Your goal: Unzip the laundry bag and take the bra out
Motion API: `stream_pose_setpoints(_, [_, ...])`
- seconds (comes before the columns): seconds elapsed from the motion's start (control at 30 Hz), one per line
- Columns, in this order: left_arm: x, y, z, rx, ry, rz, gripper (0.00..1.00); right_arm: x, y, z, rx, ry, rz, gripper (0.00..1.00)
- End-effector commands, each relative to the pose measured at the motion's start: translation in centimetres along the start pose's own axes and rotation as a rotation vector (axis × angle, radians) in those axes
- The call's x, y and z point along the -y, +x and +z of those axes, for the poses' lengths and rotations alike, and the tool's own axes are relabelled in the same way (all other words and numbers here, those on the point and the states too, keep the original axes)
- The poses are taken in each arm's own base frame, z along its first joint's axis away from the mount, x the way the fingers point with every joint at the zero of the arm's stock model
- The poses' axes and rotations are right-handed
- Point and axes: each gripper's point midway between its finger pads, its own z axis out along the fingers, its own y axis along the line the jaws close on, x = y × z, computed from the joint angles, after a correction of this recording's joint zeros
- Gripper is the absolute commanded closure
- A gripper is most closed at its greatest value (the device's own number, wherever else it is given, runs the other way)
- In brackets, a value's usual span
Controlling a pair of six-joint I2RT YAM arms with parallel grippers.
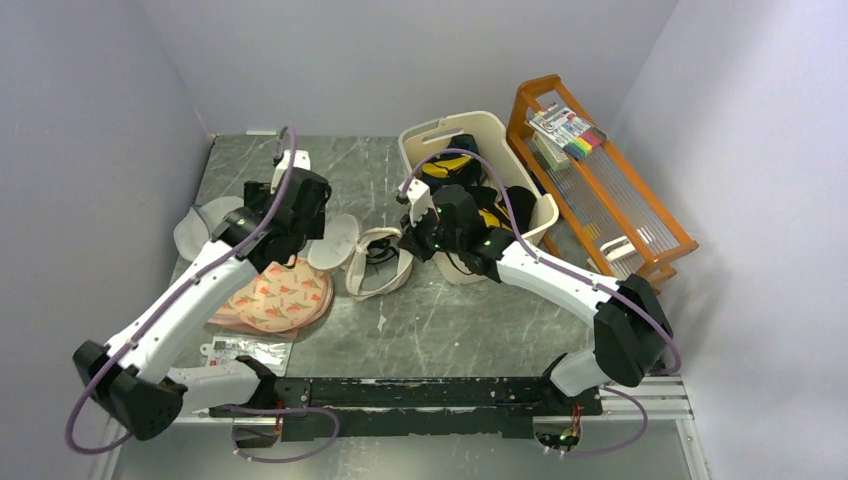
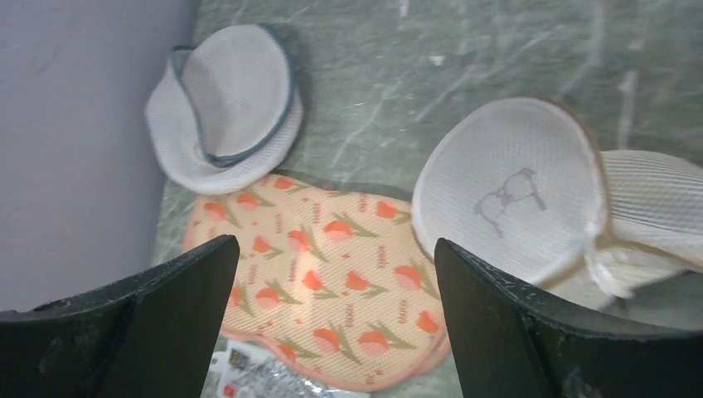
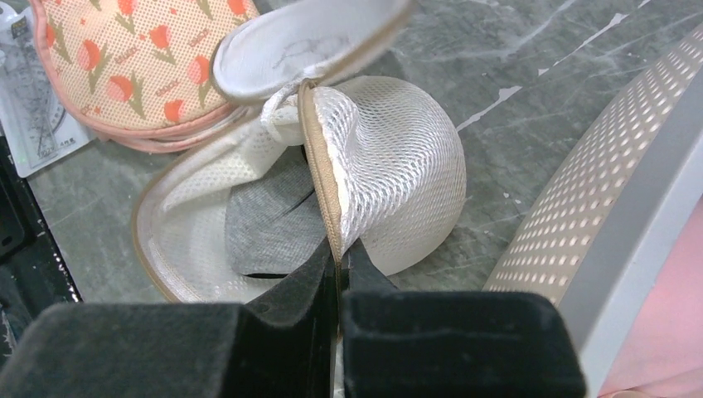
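Note:
The cream-white mesh laundry bag [image 3: 398, 166] lies unzipped at mid-table [image 1: 375, 262], its halves spread apart. One half with the small dark logo [image 2: 506, 191] is turned up. My right gripper [image 3: 340, 257] is shut on the bag's tan zip rim and holds that edge up; it also shows in the top view [image 1: 405, 243]. Pale mesh, a grey patch and dark straps show inside the bag. The bra is partly hidden. My left gripper [image 2: 334, 249] is open and empty, hovering over the pink bag just left of the laundry bag [image 1: 290, 240].
A pink bag printed with orange-red shapes [image 2: 332, 274] lies under the left gripper. A grey round bag [image 2: 228, 108] sits by the left wall. A packet [image 1: 245, 350] lies at the near edge. A white basket [image 1: 520, 160] with dark and yellow cloths and an orange rack [image 1: 600, 190] stand at right.

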Motion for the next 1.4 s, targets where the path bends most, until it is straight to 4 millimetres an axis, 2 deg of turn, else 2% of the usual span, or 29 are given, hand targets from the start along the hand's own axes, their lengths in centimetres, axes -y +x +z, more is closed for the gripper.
stream_pose_setpoints(0.0, [3.1,-0.9,-2.0,0.048,0.266,-0.082,0.01,0.0,-0.5,-0.6,0.030,-0.009,-0.011,1.00])
stream_pose_setpoints(0.1, [7.0,-0.1,-3.2,0.034,0.497,-0.105,0.02,-0.1,-0.5,-0.4,0.027,-0.016,-0.010,1.00])
stream_pose_setpoints(0.2, [10.2,2.1,-3.4,-0.056,0.617,-0.170,0.04,-0.2,-0.6,-0.4,0.025,-0.022,-0.009,1.00])
stream_pose_setpoints(0.33, [12.3,5.7,-2.0,-0.134,0.657,-0.199,0.09,-0.2,-0.4,-0.6,0.024,-0.019,-0.007,1.00])
stream_pose_setpoints(0.5, [14.2,8.2,-0.1,-0.204,0.654,-0.181,0.16,-0.4,-0.7,-0.7,0.031,-0.030,-0.008,1.00])
stream_pose_setpoints(0.63, [16.1,9.4,0.5,-0.263,0.701,-0.158,0.19,-0.6,-0.6,-0.5,0.026,-0.041,-0.006,1.00])
stream_pose_setpoints(0.83, [17.1,10.3,1.5,-0.288,0.705,-0.135,0.19,-0.6,-0.4,-0.6,0.031,-0.041,-0.001,1.00])
stream_pose_setpoints(0.93, [17.5,10.4,1.6,-0.294,0.712,-0.136,0.23,-0.6,-0.4,-0.5,0.033,-0.042,0.003,1.00])
stream_pose_setpoints(1.1, [17.2,9.1,1.3,-0.229,0.727,-0.150,0.42,-0.7,-0.4,-0.4,0.034,-0.048,0.004,1.00])
stream_pose_setpoints(1.2, [16.3,7.9,1.0,-0.184,0.707,-0.145,0.62,-0.6,-0.4,-0.5,0.034,-0.040,-0.001,1.00])
stream_pose_setpoints(1.3, [15.5,7.0,0.5,-0.139,0.706,-0.124,0.78,-0.5,-0.8,-0.7,0.047,-0.033,-0.004,1.00])
stream_pose_setpoints(1.33, [15.2,6.6,0.2,-0.124,0.708,-0.115,0.84,-0.5,0.2,-0.6,0.029,-0.032,0.004,1.00])
stream_pose_setpoints(1.37, [14.8,6.2,-0.1,-0.113,0.710,-0.102,0.87,-0.5,0.3,-0.6,0.027,-0.030,0.007,1.00])
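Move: The laundry bag's rim beside the lid hinge is the left hand's target, some 14 cm to its right, about 2 cm back and 15 cm below. The open lid lies about 9 cm right and level fore and aft, 18 cm down; the grey bra in the bag is 18 cm right, 4 cm back, 20 cm down. From the right hand, already gripping the far-right rim, that hinge spot is some 9 cm left, 2 cm back and 4 cm lower. The bag's rim by the lid hinge is what the left hand goes for: it swings right about 14 cm, then sinks some 15 cm to the open bag, rolling its left side down some 30 degrees and turning clockwise. There the wide-open fingers close on the rim and the hand lifts 2 to 3 cm, while the closed right hand keeps the opposite rim in place. ##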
